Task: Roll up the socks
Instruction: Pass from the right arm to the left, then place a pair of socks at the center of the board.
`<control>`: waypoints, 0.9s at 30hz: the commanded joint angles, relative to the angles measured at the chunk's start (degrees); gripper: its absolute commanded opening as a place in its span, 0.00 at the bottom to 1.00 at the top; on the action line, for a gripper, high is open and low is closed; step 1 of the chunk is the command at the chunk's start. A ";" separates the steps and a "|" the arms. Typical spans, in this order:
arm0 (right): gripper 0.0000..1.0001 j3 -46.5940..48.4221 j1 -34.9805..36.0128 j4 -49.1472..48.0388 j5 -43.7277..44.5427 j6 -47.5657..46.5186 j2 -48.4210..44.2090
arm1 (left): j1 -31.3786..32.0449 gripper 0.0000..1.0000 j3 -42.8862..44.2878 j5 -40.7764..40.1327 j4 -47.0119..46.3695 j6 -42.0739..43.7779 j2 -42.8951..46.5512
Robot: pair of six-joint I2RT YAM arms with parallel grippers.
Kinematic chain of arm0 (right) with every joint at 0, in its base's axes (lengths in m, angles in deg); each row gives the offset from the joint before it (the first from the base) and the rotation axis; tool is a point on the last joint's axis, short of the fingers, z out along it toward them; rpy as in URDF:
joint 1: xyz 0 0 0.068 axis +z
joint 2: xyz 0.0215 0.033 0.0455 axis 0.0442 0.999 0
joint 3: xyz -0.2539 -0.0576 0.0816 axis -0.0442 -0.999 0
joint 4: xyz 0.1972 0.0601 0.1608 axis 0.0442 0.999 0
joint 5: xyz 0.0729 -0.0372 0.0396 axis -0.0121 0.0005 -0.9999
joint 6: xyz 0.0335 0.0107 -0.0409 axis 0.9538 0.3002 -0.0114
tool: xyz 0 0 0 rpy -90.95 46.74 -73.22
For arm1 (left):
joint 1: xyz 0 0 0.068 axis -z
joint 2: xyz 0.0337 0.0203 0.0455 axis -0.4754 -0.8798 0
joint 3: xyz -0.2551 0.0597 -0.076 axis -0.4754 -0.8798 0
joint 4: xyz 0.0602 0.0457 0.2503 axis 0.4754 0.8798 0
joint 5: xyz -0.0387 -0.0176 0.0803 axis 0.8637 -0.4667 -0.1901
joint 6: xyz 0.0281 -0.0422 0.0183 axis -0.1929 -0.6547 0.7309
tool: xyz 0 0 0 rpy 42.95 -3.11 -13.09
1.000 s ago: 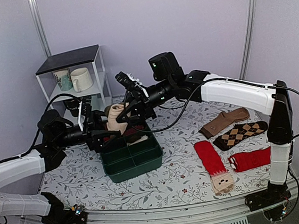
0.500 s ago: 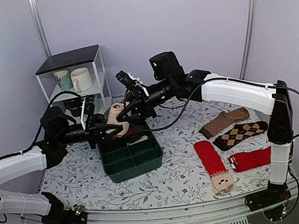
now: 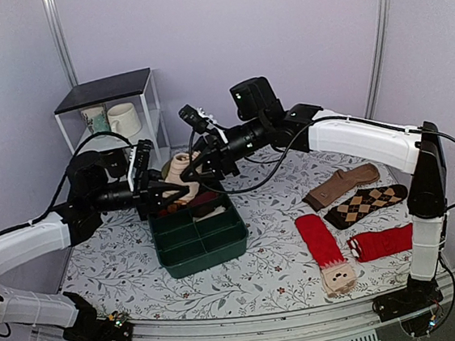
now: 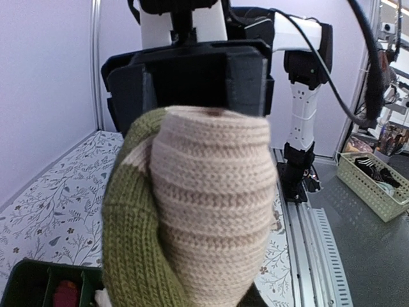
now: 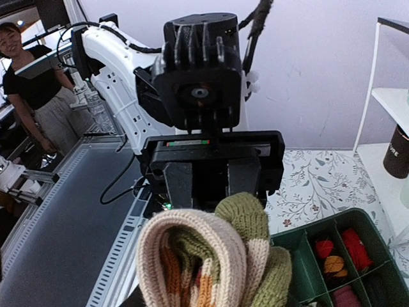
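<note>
The socks [image 3: 180, 169] are a rolled tan-beige bundle with an olive-green cuff, held in the air over the green bin [image 3: 203, 252]. My left gripper [image 3: 176, 191] reaches in from the left and is shut on the bundle's lower side. From the right, my right gripper [image 3: 192, 167] is letting go of the same bundle. In the left wrist view the socks [image 4: 208, 204] fill the frame and hide my fingers. The right wrist view looks into the roll's end [image 5: 204, 262], with beige, orange and green layers, and its fingers are hidden too.
The bin holds small red and orange items in its compartments [image 5: 342, 249]. Two bright red socks [image 3: 321, 244] and two brown socks, one of them argyle, lie on the table at the right. A white shelf [image 3: 109, 89] with mugs [image 3: 124, 120] stands at the back left.
My left gripper moved slightly toward the sock bundle and closed on it. The right gripper opened slightly.
</note>
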 commanded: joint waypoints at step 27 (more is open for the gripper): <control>0.66 -41.55 -11.09 -10.36 15.89 7.40 -33.81 | 2.94 0.00 22.09 -17.94 52.58 11.96 -21.60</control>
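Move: The rolled sock is shared between both hands: its middle lies about 3 cm to the right of the left hand and 3 cm to the left of the right hand. Its goal, the green box, has its middle some 5 cm ahead of the left hand, almost straight under it otherwise, about 24 cm down; the white roll in it is 4 cm farther out and 5 cm right of that middle, the magenta roll about 4 cm beyond the white one. The rolled sock stays pinched in the left fingers as the right fingers open and let go of it; the right hand swings forward, then away to the right some 14 cm, turning clockwise. The left hand carries the roll about 5 cm forward over the box, then lowers it some 13 cm towards the compartments, tipping its fingers down. ##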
